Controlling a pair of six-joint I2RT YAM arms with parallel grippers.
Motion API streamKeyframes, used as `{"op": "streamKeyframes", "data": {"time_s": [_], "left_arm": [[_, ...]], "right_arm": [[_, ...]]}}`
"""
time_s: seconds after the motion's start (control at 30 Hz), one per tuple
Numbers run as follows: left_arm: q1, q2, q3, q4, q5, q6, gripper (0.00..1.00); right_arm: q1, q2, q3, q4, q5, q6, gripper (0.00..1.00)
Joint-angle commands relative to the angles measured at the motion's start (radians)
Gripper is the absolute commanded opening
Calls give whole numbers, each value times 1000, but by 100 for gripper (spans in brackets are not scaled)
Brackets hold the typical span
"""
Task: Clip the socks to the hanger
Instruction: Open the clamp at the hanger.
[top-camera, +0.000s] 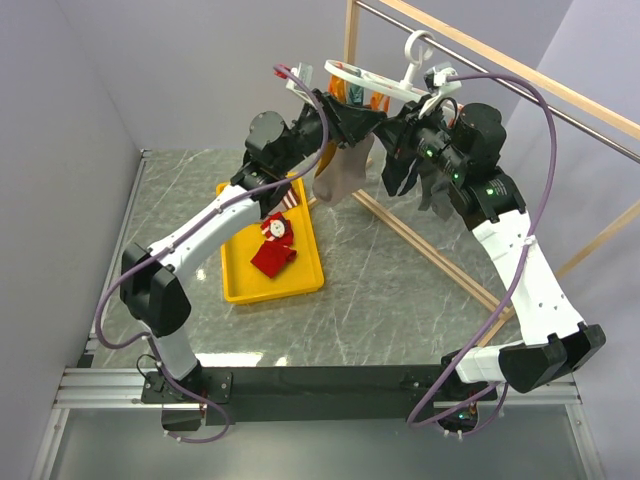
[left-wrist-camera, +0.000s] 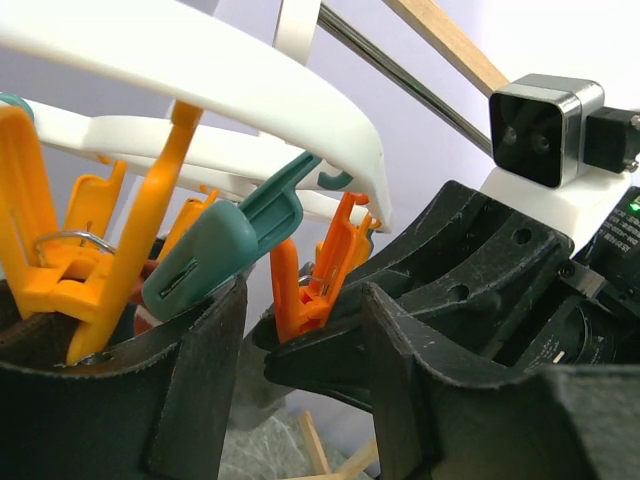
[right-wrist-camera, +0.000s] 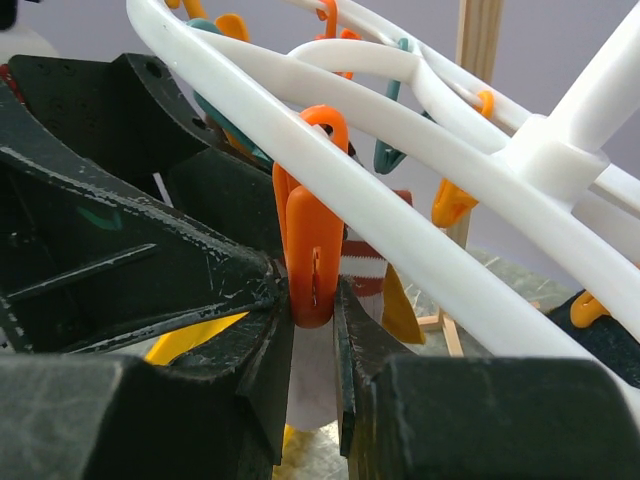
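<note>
The white hanger (top-camera: 385, 85) hangs by its hook from the metal rod, with orange and teal clips under its rings (left-wrist-camera: 200, 70) (right-wrist-camera: 420, 150). My right gripper (top-camera: 398, 135) (right-wrist-camera: 312, 300) is shut on an orange clip (right-wrist-camera: 315, 240) (left-wrist-camera: 312, 285). A grey-beige sock (top-camera: 345, 175) (right-wrist-camera: 320, 390) hangs below that clip. My left gripper (top-camera: 345, 125) (left-wrist-camera: 305, 300) sits just beside it, jaws apart around the clip and the right fingertips, pinching nothing. Dark socks (top-camera: 400, 178) dangle under the hanger. A mustard sock hangs behind. A red sock (top-camera: 272, 250) lies in the tray.
A yellow tray (top-camera: 240, 275) lies on the marble table left of centre. The wooden frame (top-camera: 352, 40) with its metal rod (top-camera: 560, 95) stands at the back right, its base bars (top-camera: 420, 245) crossing the table. Grey walls close in the left and the back.
</note>
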Motion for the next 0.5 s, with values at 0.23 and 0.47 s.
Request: {"op": "streamKeyframes", "data": {"time_s": [0.23, 0.47], "left_arm": [[12, 31, -19, 201, 141, -17, 49], [15, 24, -36, 260, 136, -12, 23]], "right_arm": [[-21, -26, 18, 65, -132, 25, 5], [-19, -9, 45, 18, -95, 28, 24]]}}
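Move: The orange clamp I am after sits just past my left fingertips, about 2 cm to their right, 1 cm farther out and 1 cm up. From my right hand, whose fingers already hold its lower end, its middle is about 1 cm ahead, 1 cm left and 2 cm up. From my left hand, the teal clamp is some 3 cm forward, 1 cm left and 3 cm up; the grey sock hangs roughly 6 cm forward, 2 cm left and 8 cm below. I close my left fingers from about half open to roughly a quarter, pinching the orange clamp from both sides, while that hand shifts barely half a centimetre back and its fingers tip up and swing clockwise by some 5 degrees each. My right hand keeps its grip on the clamp's lower end, easing about half a centimetre back with a slight counter-clockwise turn. ##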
